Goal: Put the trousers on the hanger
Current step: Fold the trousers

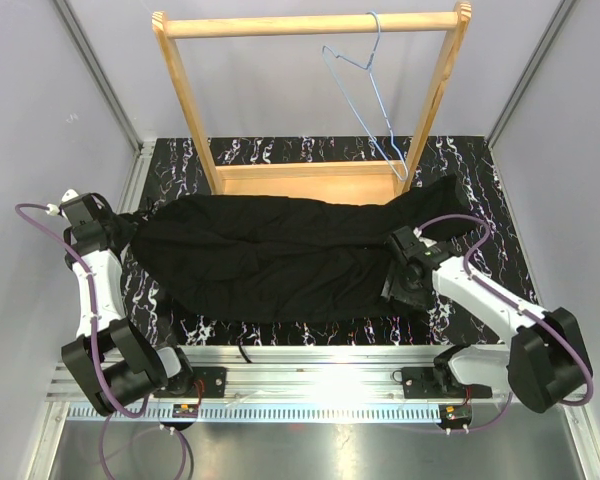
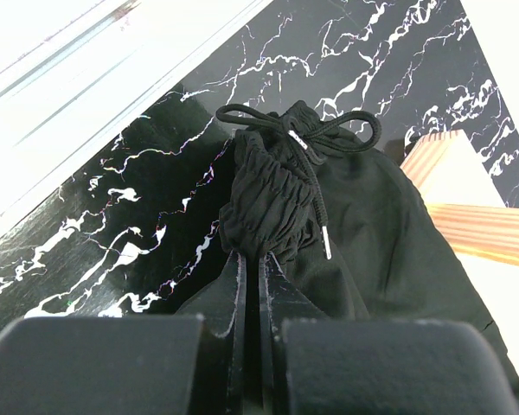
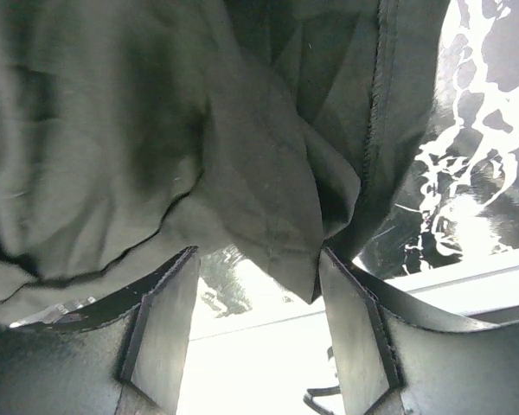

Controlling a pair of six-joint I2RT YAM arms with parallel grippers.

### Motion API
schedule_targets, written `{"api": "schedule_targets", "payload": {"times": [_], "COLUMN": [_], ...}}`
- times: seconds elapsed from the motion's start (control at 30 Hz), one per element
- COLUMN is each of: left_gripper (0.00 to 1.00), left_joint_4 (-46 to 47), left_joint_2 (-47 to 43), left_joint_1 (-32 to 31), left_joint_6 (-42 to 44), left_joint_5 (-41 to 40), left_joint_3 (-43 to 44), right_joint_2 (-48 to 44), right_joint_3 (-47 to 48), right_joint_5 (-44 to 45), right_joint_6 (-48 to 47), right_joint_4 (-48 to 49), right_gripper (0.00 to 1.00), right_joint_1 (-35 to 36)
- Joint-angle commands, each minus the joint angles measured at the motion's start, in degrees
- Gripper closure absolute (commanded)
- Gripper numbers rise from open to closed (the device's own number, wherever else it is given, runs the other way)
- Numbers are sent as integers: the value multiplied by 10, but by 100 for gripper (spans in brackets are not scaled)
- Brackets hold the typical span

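The black trousers (image 1: pixel 270 265) lie spread across the marbled table in front of the rack, waistband to the left. My left gripper (image 1: pixel 120 228) is shut on the gathered waistband (image 2: pixel 268 190), its drawstring (image 2: pixel 311 138) lying on top just beyond the closed fingertips of the gripper (image 2: pixel 253 259). At the leg ends on the right, my right gripper (image 1: pixel 400 290) stands open. Its fingers are apart in the right wrist view, and a fold of the trousers (image 3: pixel 156 130) droops loose at the tips of the gripper (image 3: pixel 258 259), unclamped. The light-blue hanger (image 1: pixel 370 95) hangs from the rack's top bar, right of centre.
The wooden rack (image 1: pixel 310 25) stands at the back of the table, its base board (image 1: pixel 300 180) just behind the trousers and one foot (image 2: pixel 467 207) beside the waistband. A metal rail (image 1: pixel 310 370) runs along the near edge. Grey walls close in both sides.
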Motion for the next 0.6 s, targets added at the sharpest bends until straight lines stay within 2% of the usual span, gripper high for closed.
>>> {"api": "schedule_targets", "payload": {"times": [0.0, 0.17, 0.23, 0.27, 0.3, 0.4, 0.57], "left_gripper": [100, 100, 100, 100, 100, 100, 100], "left_joint_4": [35, 33, 31, 29, 28, 26, 20], "left_joint_2": [2, 3, 2, 2, 3, 0, -4], "left_joint_1": [4, 4, 4, 4, 4, 4, 4], "left_joint_6": [-5, -2, -1, 0, 0, 3, 5], "left_joint_5": [18, 13, 10, 10, 7, 2, -5], "left_joint_3": [1, 2, 2, 3, 3, 3, 4], "right_joint_2": [20, 66, 69, 67, 61, 21, -28], "right_joint_3": [-20, -33, -36, -36, -32, 3, 120], "right_joint_5": [14, 35, 33, 32, 32, 68, 160], "right_joint_6": [38, 43, 43, 44, 44, 37, -25], "right_joint_4": [30, 58, 78, 81, 81, 41, -70], "right_gripper": [35, 33, 39, 46, 68, 99, 100], "right_joint_1": [8, 8, 8, 9, 9, 8, -8]}}
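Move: The near right edge of the trousers, with a raised fold, lies almost between the right hand's open fingers, about 1 cm ahead and some 4 cm below. From that hand, the foot of the rack's right post is roughly 19 cm ahead and 1 cm right, and the trousers' far right corner is about 19 cm ahead and 11 cm right. From the left hand, the near right edge is some 13 cm back, 60 cm right and 15 cm lower. The fold at the trousers' near right edge is pinched by the right hand, which sinks about 4 cm onto it, shuts its wide-open fingers there, then quickly rises some 5 cm, easing forward a few centimetres with the fingertips tipping slightly outward. The left hand stays put, keeping its grip on the waistband. ##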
